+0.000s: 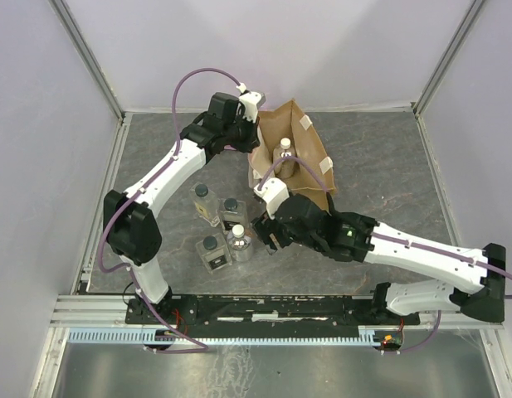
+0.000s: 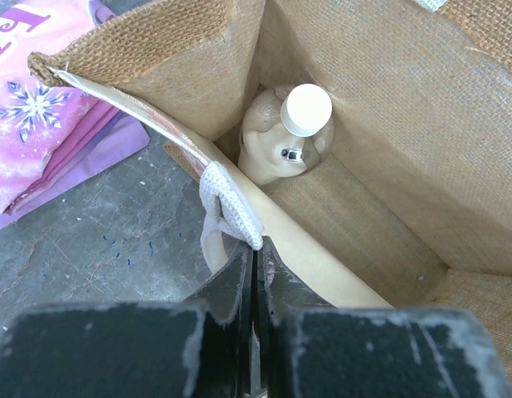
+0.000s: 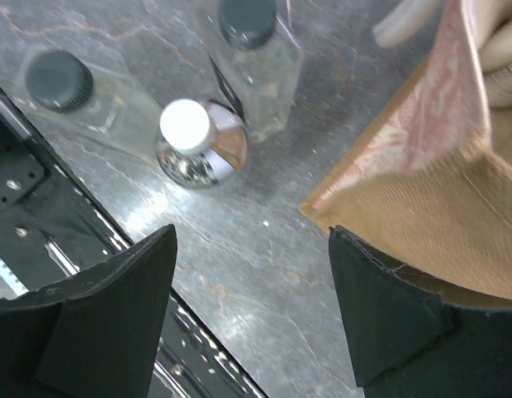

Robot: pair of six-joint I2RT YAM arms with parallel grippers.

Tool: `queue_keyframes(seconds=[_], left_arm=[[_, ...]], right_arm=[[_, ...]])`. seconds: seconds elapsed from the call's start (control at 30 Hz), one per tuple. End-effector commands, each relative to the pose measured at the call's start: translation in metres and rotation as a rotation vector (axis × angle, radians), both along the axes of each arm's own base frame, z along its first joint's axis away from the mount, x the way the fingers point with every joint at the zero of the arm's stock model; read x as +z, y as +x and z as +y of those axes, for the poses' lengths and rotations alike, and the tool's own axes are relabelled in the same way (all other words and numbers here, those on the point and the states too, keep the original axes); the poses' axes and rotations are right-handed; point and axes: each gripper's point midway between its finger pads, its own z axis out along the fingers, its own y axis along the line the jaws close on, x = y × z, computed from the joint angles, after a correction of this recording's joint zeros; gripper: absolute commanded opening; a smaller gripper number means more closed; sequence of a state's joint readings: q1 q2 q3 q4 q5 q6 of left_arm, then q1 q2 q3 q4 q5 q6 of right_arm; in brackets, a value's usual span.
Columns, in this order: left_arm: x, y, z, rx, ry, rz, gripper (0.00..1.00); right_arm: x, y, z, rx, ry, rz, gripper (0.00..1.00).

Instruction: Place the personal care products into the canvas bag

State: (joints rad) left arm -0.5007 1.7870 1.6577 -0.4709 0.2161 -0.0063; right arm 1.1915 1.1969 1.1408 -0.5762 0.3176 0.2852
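Note:
The canvas bag (image 1: 304, 157) stands open at the back middle of the table, and one round white-capped bottle (image 1: 283, 152) sits inside it (image 2: 287, 139). My left gripper (image 1: 254, 124) is shut on the bag's pale handle (image 2: 231, 207) at its left rim. Several bottles stand on the table to the bag's front left. Three are squarish with dark caps (image 1: 206, 203) (image 1: 232, 212) (image 1: 212, 253). One is round with a white cap (image 1: 239, 243) (image 3: 191, 139). My right gripper (image 1: 265, 234) (image 3: 251, 239) hangs open and empty just right of the round bottle, beside the bag's near corner (image 3: 421, 191).
A folded pink and purple cloth (image 2: 40, 124) lies on the table left of the bag. The black base rail (image 1: 256, 308) runs along the near table edge, close under my right gripper (image 3: 31, 207). Pale walls enclose the table on three sides.

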Motion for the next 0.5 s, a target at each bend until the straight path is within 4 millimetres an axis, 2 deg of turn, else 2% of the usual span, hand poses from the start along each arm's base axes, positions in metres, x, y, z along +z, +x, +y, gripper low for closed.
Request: queue_keyframes(seconds=[0.0, 0.2, 0.47], left_arm=[[0.006, 0.000, -0.002, -0.032, 0.006, -0.015, 0.03], [0.008, 0.000, 0.003, -0.027, 0.019, -0.029, 0.03], [0.014, -0.007, 0.006, -0.037, 0.018, -0.037, 0.03]], right_arm=[[0.034, 0.003, 0.052, 0.068, 0.197, -0.039, 0.82], [0.009, 0.005, 0.076, 0.100, 0.142, -0.005, 0.81], [-0.012, 0.004, 0.088, 0.076, 0.156, 0.053, 0.78]])
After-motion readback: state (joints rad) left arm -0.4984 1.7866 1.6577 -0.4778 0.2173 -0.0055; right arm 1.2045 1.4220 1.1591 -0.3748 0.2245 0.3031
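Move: The silver-labelled bottle with the white cap stands some 9 cm to the right hand's left and 2 cm ahead, its middle about 15 cm lower. Beyond that bottle, roughly 8 cm farther out and 1 cm more to the left, is a dark-capped square bottle; another is 6 cm to its left and 2 cm nearer. The canvas bag's middle lies 21 cm ahead of the right hand and 6 cm right. From the left hand the white-capped bottle is about 23 cm back, 5 cm left. The white-capped bottle is what the right hand closes in on: the open hand sweeps left towards it by some 6.5 cm, level at first, then sinking about 4 cm as the sideways travel slows. The fingers stay wide open and still touch nothing; the wrist turns only slightly. The left hand stays put, still pinching the bag's rim by the white strap. ##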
